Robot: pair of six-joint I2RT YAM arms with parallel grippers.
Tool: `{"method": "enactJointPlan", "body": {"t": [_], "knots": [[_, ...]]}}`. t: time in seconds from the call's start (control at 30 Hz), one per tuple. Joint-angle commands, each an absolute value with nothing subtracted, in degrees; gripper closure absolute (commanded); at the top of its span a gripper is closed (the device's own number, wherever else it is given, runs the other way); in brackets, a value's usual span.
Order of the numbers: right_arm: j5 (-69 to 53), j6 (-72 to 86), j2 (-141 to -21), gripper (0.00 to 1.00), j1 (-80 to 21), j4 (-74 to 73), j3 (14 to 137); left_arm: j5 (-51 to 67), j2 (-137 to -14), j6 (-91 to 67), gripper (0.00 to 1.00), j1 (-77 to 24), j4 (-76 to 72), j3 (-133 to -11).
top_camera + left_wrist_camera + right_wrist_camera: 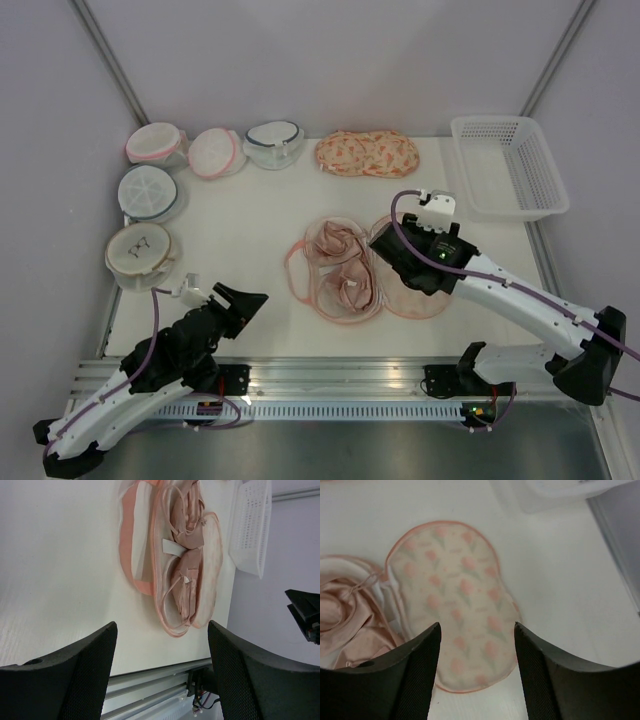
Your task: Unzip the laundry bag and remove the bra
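Observation:
The laundry bag point(415, 303) lies unzipped and spread flat at mid-table, and its printed flap point(455, 590) fills the right wrist view. The pale pink bra point(340, 265) rests in the bag's open left half, straps loose; it also shows as the bra point(187, 535) and the bra point(345, 615). My right gripper point(410, 272) hangs over the printed flap with its jaws open and nothing between them point(477, 627). My left gripper point(245, 300) sits near the front left, apart from the bag, open and empty point(162, 630).
A closed look-alike printed case point(367, 153) lies at the back. Several round mesh bags point(150, 190) line the back left corner. A white basket point(508, 165) stands at the back right. The table's metal front rail point(330, 375) runs below the bag.

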State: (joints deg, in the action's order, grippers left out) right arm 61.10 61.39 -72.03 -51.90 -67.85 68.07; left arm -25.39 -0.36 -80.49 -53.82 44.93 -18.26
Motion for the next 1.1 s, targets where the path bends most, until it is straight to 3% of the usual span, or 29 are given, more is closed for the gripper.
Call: {"method": "enactJointPlan", "body": {"t": [0.0,0.07,0.3,0.53,0.83,0.87,0.97,1.0,1.07], "knots": [[42.9,39.7,-69.3,0.34,-51.9,-44.9,62.3,-25.8,3.3,-82.2,0.22,-54.0,45.5,-19.2],[36.1,36.4,-71.3,0.34,-51.9,-38.4,60.3,-25.6,3.3,-82.4,0.23,-53.9,45.5,-18.8],[28.8,31.1,-84.9,0.35,-51.9,-29.4,62.4,-24.9,3.3,-82.0,0.23,-54.0,45.5,-19.3],[28.8,28.7,-97.7,0.36,-50.8,-28.1,67.0,-23.7,3.3,-81.7,0.23,-54.0,45.7,-19.2],[26.2,26.4,-105.4,0.39,-48.7,-23.8,67.3,-22.9,3.3,-81.7,0.23,-54.0,45.8,-18.5],[25.5,26.2,-105.8,0.43,-48.5,-23.3,67.3,-22.9,3.3,-81.6,0.23,-54.0,45.9,-18.4],[24.5,25.8,-106.6,0.68,-48.5,-22.9,67.3,-22.6,3.3,-81.7,0.23,-54.0,45.8,-18.1],[23.8,25.8,-106.2,0.85,-48.4,-22.9,67.3,-22.5,3.3,-81.7,0.23,-53.9,45.8,-18.1],[23.5,25.8,-105.3,0.98,-48.5,-22.6,66.8,-22.4,3.3,-81.7,0.23,-54.0,45.8,-17.9]]}}
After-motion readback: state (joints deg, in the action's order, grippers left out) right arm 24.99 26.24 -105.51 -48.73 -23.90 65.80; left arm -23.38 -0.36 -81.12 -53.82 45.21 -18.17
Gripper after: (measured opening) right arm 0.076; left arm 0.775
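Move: The bra lies in the unzipped laundry bag about 17 cm left of the right hand, some 5 cm ahead and 20 cm below. The bag's opened patterned flap is around 22 cm below this hand, some 5 cm ahead and 2 cm left; the bag's pink loop is about 10 cm left of the bra and level with it. From the idle left hand the bra is roughly 16 cm ahead, 17 cm right and 11 cm below. The right fingers end by pinching the bra's cloth near the join of the two cups. The open hand first swings left off the flap while sinking, then drops almost straight down, some 16 cm left, 20 cm down and 5 cm forward in all. It turns about 30 degrees counter-clockwise and tips its fingers down, closing them nearly shut only once low in the cloth. ##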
